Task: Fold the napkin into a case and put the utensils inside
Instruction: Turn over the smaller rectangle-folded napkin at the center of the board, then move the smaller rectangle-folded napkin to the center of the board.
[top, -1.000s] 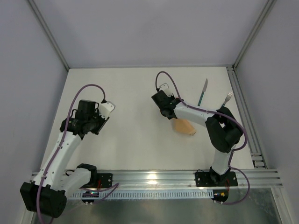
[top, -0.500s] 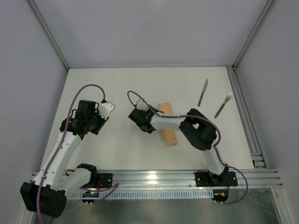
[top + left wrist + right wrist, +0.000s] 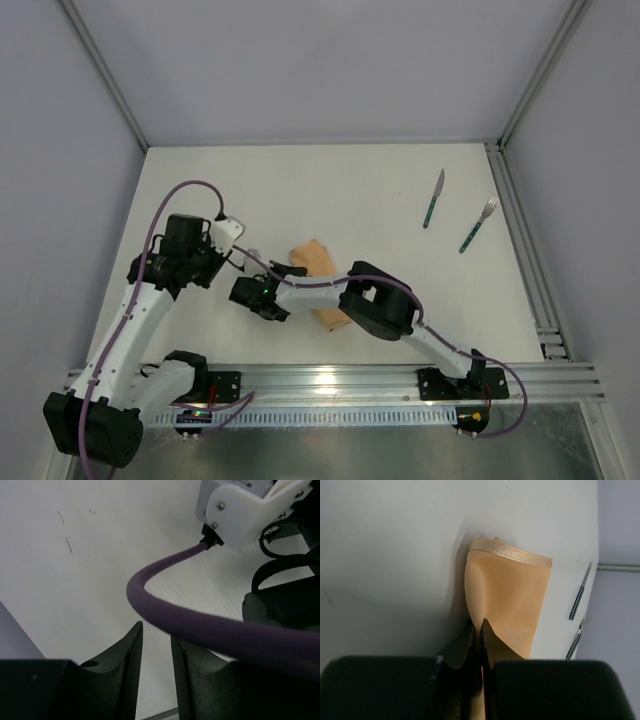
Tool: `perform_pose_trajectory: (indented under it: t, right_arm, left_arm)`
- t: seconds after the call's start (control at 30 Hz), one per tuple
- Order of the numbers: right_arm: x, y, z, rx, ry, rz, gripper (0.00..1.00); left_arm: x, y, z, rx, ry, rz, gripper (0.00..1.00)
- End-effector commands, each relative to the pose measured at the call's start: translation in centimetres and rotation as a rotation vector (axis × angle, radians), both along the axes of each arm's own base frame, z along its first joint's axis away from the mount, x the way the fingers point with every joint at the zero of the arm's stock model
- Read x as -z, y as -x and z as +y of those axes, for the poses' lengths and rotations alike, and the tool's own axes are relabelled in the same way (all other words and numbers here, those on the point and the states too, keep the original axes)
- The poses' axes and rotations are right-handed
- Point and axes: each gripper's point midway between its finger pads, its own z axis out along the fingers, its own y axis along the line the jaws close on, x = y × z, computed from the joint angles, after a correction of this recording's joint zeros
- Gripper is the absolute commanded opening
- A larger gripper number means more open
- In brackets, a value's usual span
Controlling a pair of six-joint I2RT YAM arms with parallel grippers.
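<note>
The peach-orange napkin (image 3: 318,272), folded into a narrow strip, lies left of the table's centre. My right gripper (image 3: 283,300) reaches far left across the table and is shut on the napkin's left edge (image 3: 507,595); in the right wrist view, the right gripper (image 3: 477,627) pinches a raised fold of cloth. A teal-handled knife (image 3: 433,198) and fork (image 3: 478,225) lie apart at the back right, also seen as the knife (image 3: 580,597) and fork (image 3: 575,642). My left gripper (image 3: 156,630) hovers at the left, fingers slightly apart with nothing between them.
The right arm's purple cable (image 3: 200,625) and white wrist housing (image 3: 240,510) pass close in front of my left fingers. The right arm's elbow (image 3: 380,310) lies low across the table's near middle. A metal rail (image 3: 520,230) runs along the right edge.
The right arm has swept from right of centre to the left, dragging the napkin with it. The left arm, knife and fork have not moved.
</note>
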Motion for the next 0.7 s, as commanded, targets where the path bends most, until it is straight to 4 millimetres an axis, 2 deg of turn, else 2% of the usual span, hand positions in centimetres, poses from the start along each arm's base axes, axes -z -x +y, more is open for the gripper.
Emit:
perform_pose_trajectory:
  t: [0.0, 0.1, 0.13, 0.23, 0.27, 0.4, 0.5, 0.6, 0.67]
  right_arm:
    - [1.6, 2.0, 1.8, -0.010, -0.056, 0.061, 0.08]
    - [1.1, 2.5, 3.1, -0.025, -0.113, 0.090, 0.22]
    - [0.9, 2.7, 3.5, -0.034, -0.130, 0.098, 0.36]
    - [-0.5, 3.4, 4.9, -0.067, -0.186, 0.101, 0.50]
    - [-0.8, 3.6, 5.4, -0.084, -0.204, 0.113, 0.54]
    - [-1.8, 5.7, 7.8, -0.170, -0.259, 0.145, 0.66]
    - [-2.7, 6.6, 8.7, -0.207, -0.284, 0.149, 0.74]
    - [-4.6, 8.0, 9.2, -0.236, -0.343, 0.170, 0.78]
    - [-7.0, 8.7, 8.7, -0.251, -0.428, 0.185, 0.79]
  left_arm:
    - [-1.0, -0.4, 0.3, -0.012, 0.003, -0.043, 0.31]
    - [-1.1, -0.5, 0.3, -0.013, 0.003, -0.046, 0.31]
    - [-1.0, -0.5, 0.2, -0.013, 0.003, -0.045, 0.31]
    - [-1.1, -0.5, 0.2, -0.013, 0.004, -0.046, 0.31]
    - [-1.1, -0.6, 0.8, -0.032, -0.019, -0.051, 0.31]
    - [-1.3, -0.7, 1.0, -0.042, -0.023, -0.059, 0.31]
    - [-1.8, -0.8, 1.2, -0.056, -0.031, -0.074, 0.31]
    - [-2.4, -1.1, 1.6, -0.078, -0.033, -0.090, 0.32]
    - [-2.7, -1.4, 1.5, -0.088, -0.025, -0.104, 0.33]
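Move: The right gripper is shut on the left-hand edge of the folded napkin, low over the board; the napkin's middle lies about 4 cm to its right, 3 cm back and 2 cm below. The knife lies some 34 cm to the right and 18 cm ahead of the hand, the fork about 45 cm right and 12 cm ahead. From the left hand the napkin is around 24 cm right, 3 cm ahead and 14 cm down. The right fingers let go of the napkin's edge, opening from nearly shut to about three-quarters wide. As they spread, the hand draws off the napkin, back and to the left by about 5 cm each way, rising some 2 cm, with a slight roll that lifts its left side and a small counter-clockwise turn. ##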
